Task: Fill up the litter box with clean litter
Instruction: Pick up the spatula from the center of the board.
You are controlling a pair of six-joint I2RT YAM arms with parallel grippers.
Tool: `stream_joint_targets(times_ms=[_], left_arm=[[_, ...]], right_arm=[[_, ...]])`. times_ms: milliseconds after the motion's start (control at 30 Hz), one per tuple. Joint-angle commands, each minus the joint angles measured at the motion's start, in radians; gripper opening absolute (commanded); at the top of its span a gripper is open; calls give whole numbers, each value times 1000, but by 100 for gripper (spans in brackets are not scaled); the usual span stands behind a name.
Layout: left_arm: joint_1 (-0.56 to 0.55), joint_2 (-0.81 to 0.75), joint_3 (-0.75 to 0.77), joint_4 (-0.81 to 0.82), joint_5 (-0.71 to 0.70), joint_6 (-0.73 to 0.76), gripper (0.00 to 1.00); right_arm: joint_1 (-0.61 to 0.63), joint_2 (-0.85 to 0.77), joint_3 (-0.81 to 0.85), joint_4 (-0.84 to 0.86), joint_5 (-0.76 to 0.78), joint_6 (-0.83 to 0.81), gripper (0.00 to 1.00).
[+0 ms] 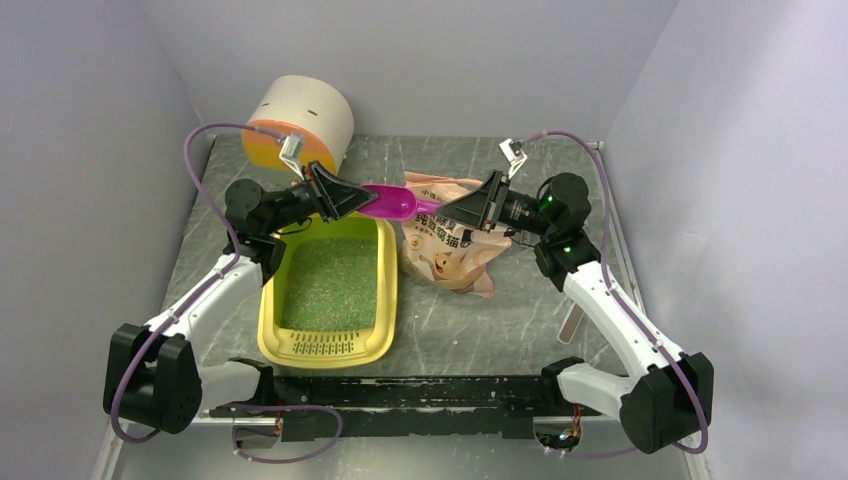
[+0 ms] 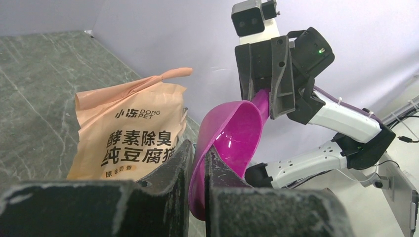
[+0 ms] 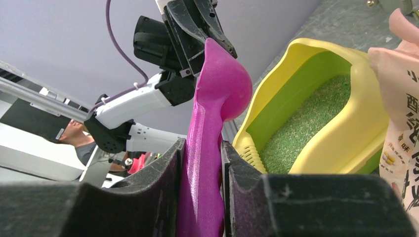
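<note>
The yellow litter box (image 1: 388, 300) lies left of centre, its slotted grille toward the near end. Green litter (image 1: 330, 285) covers its floor and also shows in the right wrist view (image 3: 306, 123). A magenta scoop (image 1: 395, 203) hangs in the air over the box's far right corner, held from both ends. My left gripper (image 1: 345, 197) is shut on the rim of its bowl (image 2: 232, 133), which looks empty. My right gripper (image 1: 455, 212) is shut on its handle (image 3: 200, 197).
The pink-beige printed bag (image 1: 450, 250) stands right of the box, just under the scoop and the right gripper. A white cylinder with an orange end (image 1: 300, 120) lies at the back left. Grey walls close in the sides and back.
</note>
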Motion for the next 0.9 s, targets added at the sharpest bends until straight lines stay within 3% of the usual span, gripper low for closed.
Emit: stream_joint_targets(times_ms=[0,67,100,233,333,367,400,500,667,867], left_arm=[[-32,13,29,67,82,2,5],[-32,14,28,63,83,6,5],[-32,15,29,54,80,9,11],[-32,10,44,-5,65,49,54],[-30,-16,71,-123,23,121,70],[-29,-29,84,-180,-6,157,85],[-29,-45,94,-233,-38,190,92],[-26,-95,120,-346,-144,265,97],[-24,-136,158,-483,-262,379,97],[-25,-120,175,-530,-245,462,97]], right_arm=[[20,-3,17,5,9,-11,16],[21,-10,21,-14,21,-24,9],[20,-12,23,-20,26,-32,2],[20,-16,48,-92,51,-75,0],[16,-31,79,-199,98,-130,0],[11,-39,89,-226,110,-146,0],[4,-47,102,-259,117,-162,0],[-24,-77,176,-429,172,-249,0],[-25,-143,401,-845,460,-478,0],[-25,-185,583,-1192,795,-618,0]])
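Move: The spatula already hangs level between my hands: its middle is about 10 cm to the right of my left hand and 2 cm back, and about 2 cm to the left of my right hand at the same height. From my right hand the litter bag stands roughly 9 cm ahead, 2 cm to the right and 20 cm below. The yellow litter box is about 12 cm left of my left hand, nearly level with it, some 27 cm down. I open my left fingers wide and let go of the scoop end, the hand then easing a couple of centimetres up, forward and left. My right hand keeps its pinch on the handle, dips slightly and edges forward, then carries the spatula off right and up, some 8 cm each way, turning about 30 degrees clockwise so the scoop swings forward. ##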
